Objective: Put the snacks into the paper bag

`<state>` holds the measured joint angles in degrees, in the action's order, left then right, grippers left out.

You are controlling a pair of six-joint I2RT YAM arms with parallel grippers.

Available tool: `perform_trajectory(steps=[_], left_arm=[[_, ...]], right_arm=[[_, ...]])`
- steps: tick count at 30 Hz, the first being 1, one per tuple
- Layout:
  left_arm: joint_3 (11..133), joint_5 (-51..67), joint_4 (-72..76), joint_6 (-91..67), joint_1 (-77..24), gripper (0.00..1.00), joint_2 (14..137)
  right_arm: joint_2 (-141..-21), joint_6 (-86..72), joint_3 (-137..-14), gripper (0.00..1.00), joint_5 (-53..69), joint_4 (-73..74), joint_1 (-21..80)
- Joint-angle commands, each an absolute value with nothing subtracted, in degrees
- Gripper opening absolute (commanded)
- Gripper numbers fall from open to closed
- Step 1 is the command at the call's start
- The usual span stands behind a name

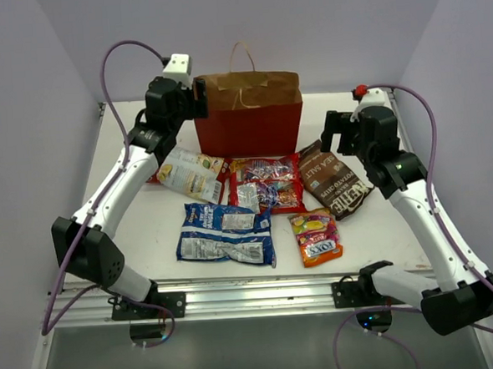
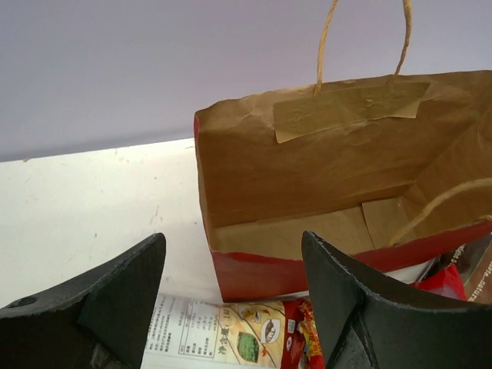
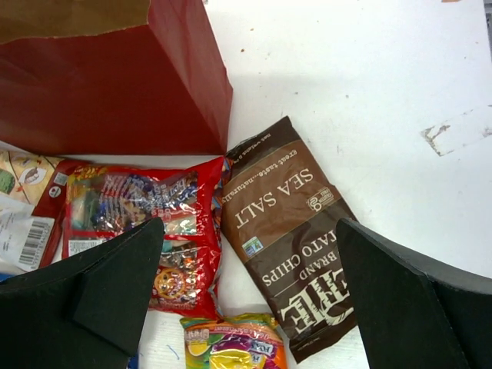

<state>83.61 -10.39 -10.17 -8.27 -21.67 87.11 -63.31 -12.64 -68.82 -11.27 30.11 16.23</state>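
The paper bag [image 1: 249, 117] stands upright at the back centre, mouth open, brown inside [image 2: 307, 177], red side [image 3: 115, 92]. In front of it lie the snacks: a white-yellow-red bag [image 1: 189, 173] [image 2: 231, 338], a red candy bag [image 1: 267, 183] [image 3: 146, 223], a brown chip bag [image 1: 336, 181] [image 3: 307, 231], a blue-white packet [image 1: 224, 233] and a small orange candy bag [image 1: 316, 237] [image 3: 231, 346]. My left gripper [image 1: 198, 100] [image 2: 233, 238] hovers open and empty by the bag's upper left corner. My right gripper [image 1: 340, 141] [image 3: 250, 223] hangs open and empty above the chip bag.
The white table [image 1: 375, 227] is closed in by lavender walls on three sides. An aluminium rail [image 1: 253, 293] runs along the near edge. A small red cable plug sits on my right gripper's wrist camera. Purple cables loop off both arms.
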Motion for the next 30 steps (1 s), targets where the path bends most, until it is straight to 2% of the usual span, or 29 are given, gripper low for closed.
perform_trajectory(steps=[1,11,20,26,27,30], left_arm=[[87.97,-11.07,-5.98,-5.89,-21.62,0.74,90.52],[105.37,-8.79,-14.94,-6.41,-17.84,0.65,104.58],[104.94,-7.3,-18.02,-8.0,-16.0,0.58,106.61],[105.02,-4.75,-17.84,-8.61,-16.0,0.5,107.4],[105.2,-4.49,-18.02,-8.61,-16.0,0.48,107.75],[105.47,-4.04,-18.72,-8.61,-16.0,0.31,108.37]], right_arm=[[-61.79,-11.6,-68.91,0.99,-13.98,27.42,16.52],[-61.35,-11.69,-68.47,0.99,-14.41,28.04,16.44],[-62.75,-12.13,-69.17,0.99,-13.1,29.09,16.44],[-64.95,-12.66,-69.0,0.97,-6.25,27.86,18.88],[-65.3,-12.57,-68.91,0.96,-5.72,27.34,20.03],[-66.79,-12.13,-68.12,0.96,-5.27,24.35,26.61]])
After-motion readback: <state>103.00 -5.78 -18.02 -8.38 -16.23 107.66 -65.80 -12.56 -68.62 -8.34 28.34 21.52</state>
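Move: The paper bag's left rim is about 7 cm ahead of the left hand, 1 cm left and 6 cm lower; the white snack bag lies roughly 6 cm back, 3 cm left and 30 cm below that hand. The red snack bag lies some 17 cm to the right hand's left, 2 cm back and 28 cm below; from that hand, the brown chip bag is about level ahead, 3 cm right and equally low. Left hand reaches about 8 cm forward, then down, narrowing fingers around the paper bag's left rim; right shifts left. ##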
